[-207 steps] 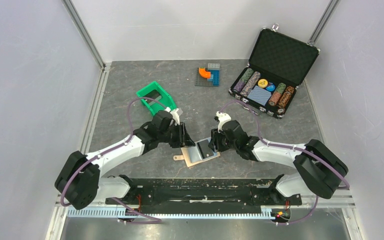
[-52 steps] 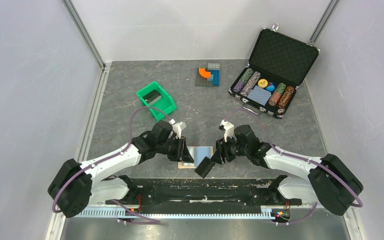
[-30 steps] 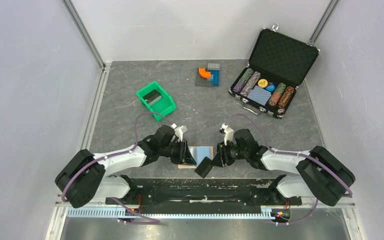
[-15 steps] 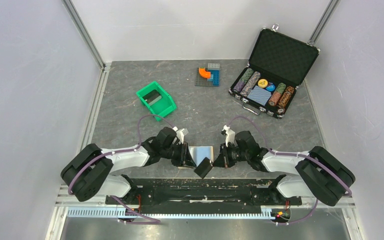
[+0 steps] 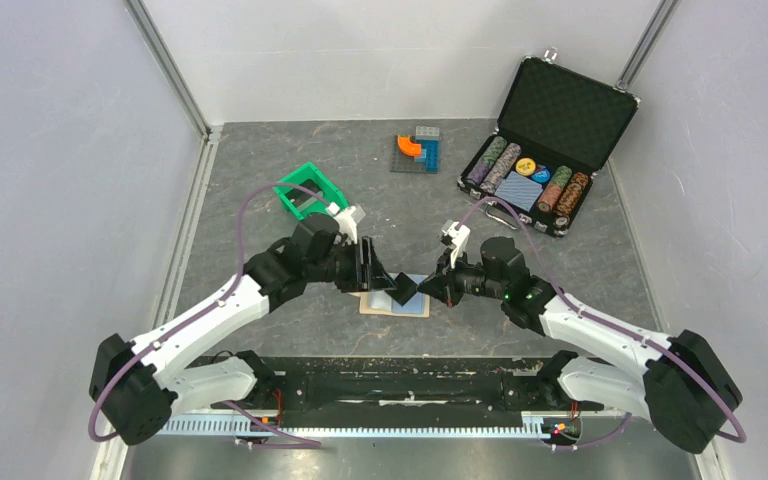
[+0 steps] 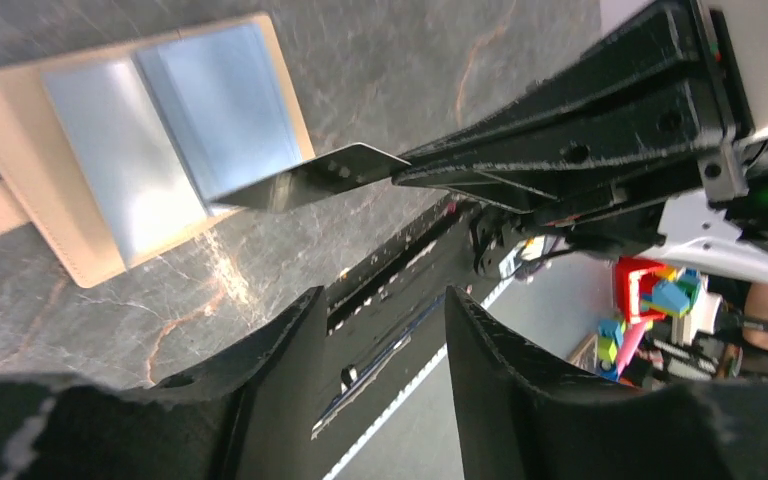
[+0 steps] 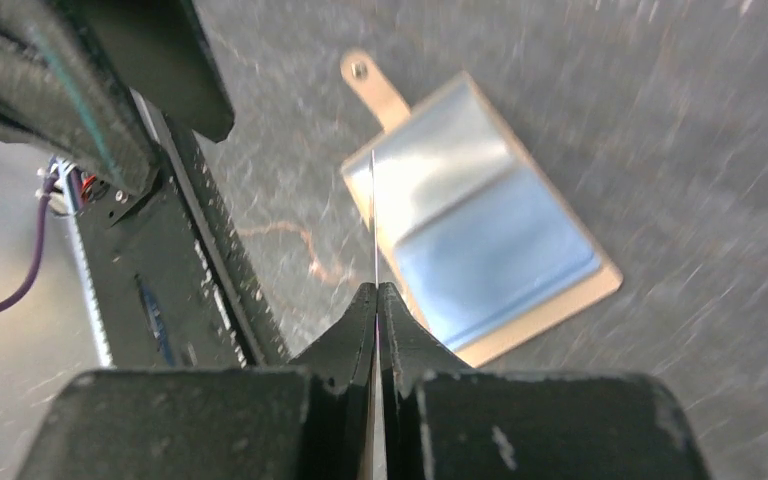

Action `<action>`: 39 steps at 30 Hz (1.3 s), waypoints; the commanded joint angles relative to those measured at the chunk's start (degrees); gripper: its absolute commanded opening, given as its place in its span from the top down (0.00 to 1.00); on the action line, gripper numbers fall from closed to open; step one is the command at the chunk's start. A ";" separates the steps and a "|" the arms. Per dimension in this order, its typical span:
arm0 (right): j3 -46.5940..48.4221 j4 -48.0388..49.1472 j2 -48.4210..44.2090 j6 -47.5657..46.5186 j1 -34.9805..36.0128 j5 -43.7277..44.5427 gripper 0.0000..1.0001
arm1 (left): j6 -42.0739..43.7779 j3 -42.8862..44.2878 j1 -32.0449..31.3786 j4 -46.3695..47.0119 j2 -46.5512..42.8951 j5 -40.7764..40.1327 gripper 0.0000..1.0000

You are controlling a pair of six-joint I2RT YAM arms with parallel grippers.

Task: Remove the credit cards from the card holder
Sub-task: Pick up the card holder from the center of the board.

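Observation:
The card holder lies spread open and flat on the table, tan-edged with light blue pockets, its strap tab sticking out to one side. My right gripper is shut on one dark credit card and holds it in the air above the holder. The right wrist view shows that card edge-on as a thin line running out of the closed tips. My left gripper hovers just left of the card, open and empty. No other credit card shows.
A green bin stands behind the left arm. An open black chip case with chips and a blue deck is at the back right. Coloured toy blocks lie at the back middle. A black rail runs along the near edge.
The right gripper closed on the dark card and lifted it up and away from the near edge. The left gripper opened wider and rose off the holder, which now lies flat.

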 commanded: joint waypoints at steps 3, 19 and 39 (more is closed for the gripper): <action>2.57 10.08 -4.73 -22.26 -0.20 2.50 1.00 | 4.11 7.81 4.62 -11.80 -3.80 -4.09 0.44; -20.53 28.28 -19.52 -95.68 13.72 8.53 1.00 | 10.29 13.08 15.65 -15.93 -3.46 7.58 0.42; -25.75 37.26 -22.15 -112.74 32.80 21.12 1.00 | 10.50 6.03 15.86 -4.17 4.56 34.39 0.47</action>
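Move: The black credit card, already pinched in the shut right fingers, has its middle about 3 cm left, 1 cm ahead and 1 cm below the right hand; the open left fingers await it some 9 cm left of that hand, 2 cm back and 5 cm higher. From the left hand, the card lies about 5 cm right, 3 cm ahead and 6 cm below. The open card holder is 5 cm ahead, 5 cm right and 15 cm below the left hand; the green tray is some 26 cm ahead, 15 cm left, 14 cm below. Keep the credit card pinched in the right gripper and roll it about 120 degrees around its fingers, front side rising, while lifting it some 7 cm and, after a short reach forward, drawing it back about 11 cm, dipping midway. Swing the open left gripper forward-left and up, then bring it back rightward, some 5 cm higher, turning clockwise, without closing. ##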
